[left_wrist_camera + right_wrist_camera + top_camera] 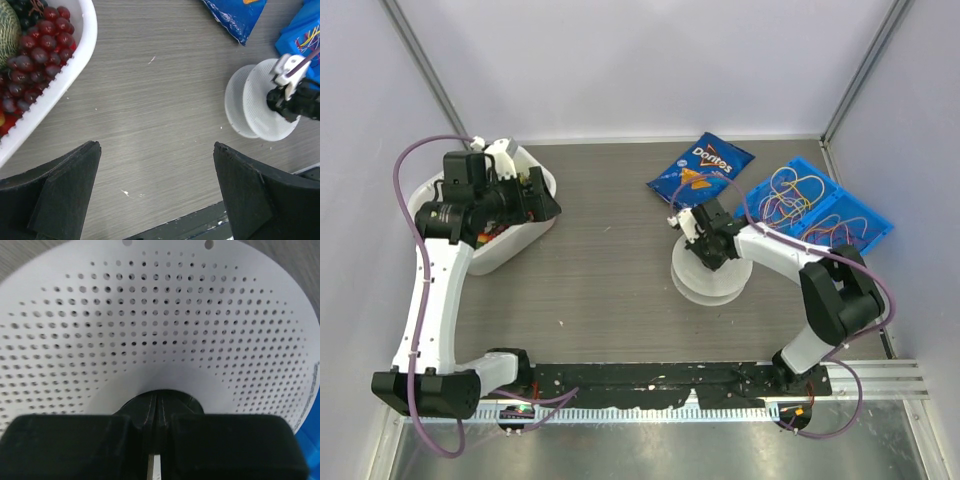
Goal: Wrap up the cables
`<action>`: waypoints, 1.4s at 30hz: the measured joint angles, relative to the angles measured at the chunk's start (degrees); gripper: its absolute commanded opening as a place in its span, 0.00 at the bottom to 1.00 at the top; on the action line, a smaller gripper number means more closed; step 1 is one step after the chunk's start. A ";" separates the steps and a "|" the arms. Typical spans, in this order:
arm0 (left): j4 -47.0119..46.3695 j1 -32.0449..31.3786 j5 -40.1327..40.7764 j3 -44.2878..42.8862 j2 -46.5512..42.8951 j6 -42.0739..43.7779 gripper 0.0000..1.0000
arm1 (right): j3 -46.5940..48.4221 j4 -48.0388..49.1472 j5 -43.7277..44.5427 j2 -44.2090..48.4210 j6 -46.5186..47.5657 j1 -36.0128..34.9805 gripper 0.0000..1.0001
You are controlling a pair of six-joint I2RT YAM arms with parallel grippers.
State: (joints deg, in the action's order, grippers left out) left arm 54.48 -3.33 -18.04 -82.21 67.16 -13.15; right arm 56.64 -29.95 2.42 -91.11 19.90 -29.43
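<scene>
Thin yellow, purple and orange-red cables (795,190) lie in loose loops in a blue tray (868,212) at the far right, and some show in the left wrist view (310,37). My right gripper (706,250) is shut, its closed fingertips (157,401) poking into the dark centre hole of a white perforated spool (150,315). Nothing shows between its fingers. The spool (710,282) stands on the table mid-right. My left gripper (155,145) hangs open over bare table, beside the basket (545,205).
A white basket (515,250) with red grapes (35,55) sits at the left. A blue Doritos bag (702,168) lies behind the spool. The blue tray's corner (295,42) is near the spool's far side. A dark rail (650,380) runs along the near edge.
</scene>
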 measured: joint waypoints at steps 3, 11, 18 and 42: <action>-0.33 1.29 -1.29 0.81 0.00 -1.88 1.00 | 0.44 0.11 0.00 -2.16 -0.31 -2.95 0.08; -1.53 1.86 -3.08 3.85 -0.39 -3.89 1.00 | 8.63 0.92 -2.97 -9.40 -2.75 -12.15 0.08; -1.53 1.95 -3.58 4.59 -0.44 -4.44 1.00 | 18.16 1.57 -4.96 -16.68 -5.92 -16.04 0.08; -2.62 0.31 -10.36 -2.08 1.88 3.37 1.00 | 27.19 -11.13 -16.24 7.80 2.03 20.52 0.43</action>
State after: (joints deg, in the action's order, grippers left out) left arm 51.86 -3.03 -28.40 -84.29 69.04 -9.78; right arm 83.83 -41.08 -13.82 -83.31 21.93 -8.91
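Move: The right hand's nearly shut fingertips are already down in the hub of the white spool, its middle practically at the hand point, about 1 cm lower. From this hand the chips bag lies some 22 cm ahead and 3 cm left; the blue tray with the cables is roughly 14 cm ahead and 23 cm right, both a few centimetres lower. From the left hand the spool lies about 34 cm right, level with it, and some 27 cm below. Still hooked in the spool's hub, the right fingers sink a centimetre and push it left along the table, travelling about 18 cm. The right hand then climbs clear, swings back right and forward above the table towards the cable tray, ending some 20 cm above its start, fingers opening to nearly half and tilting outward. The open left hand dips 2 cm, then rises about 4 cm, easing right. ##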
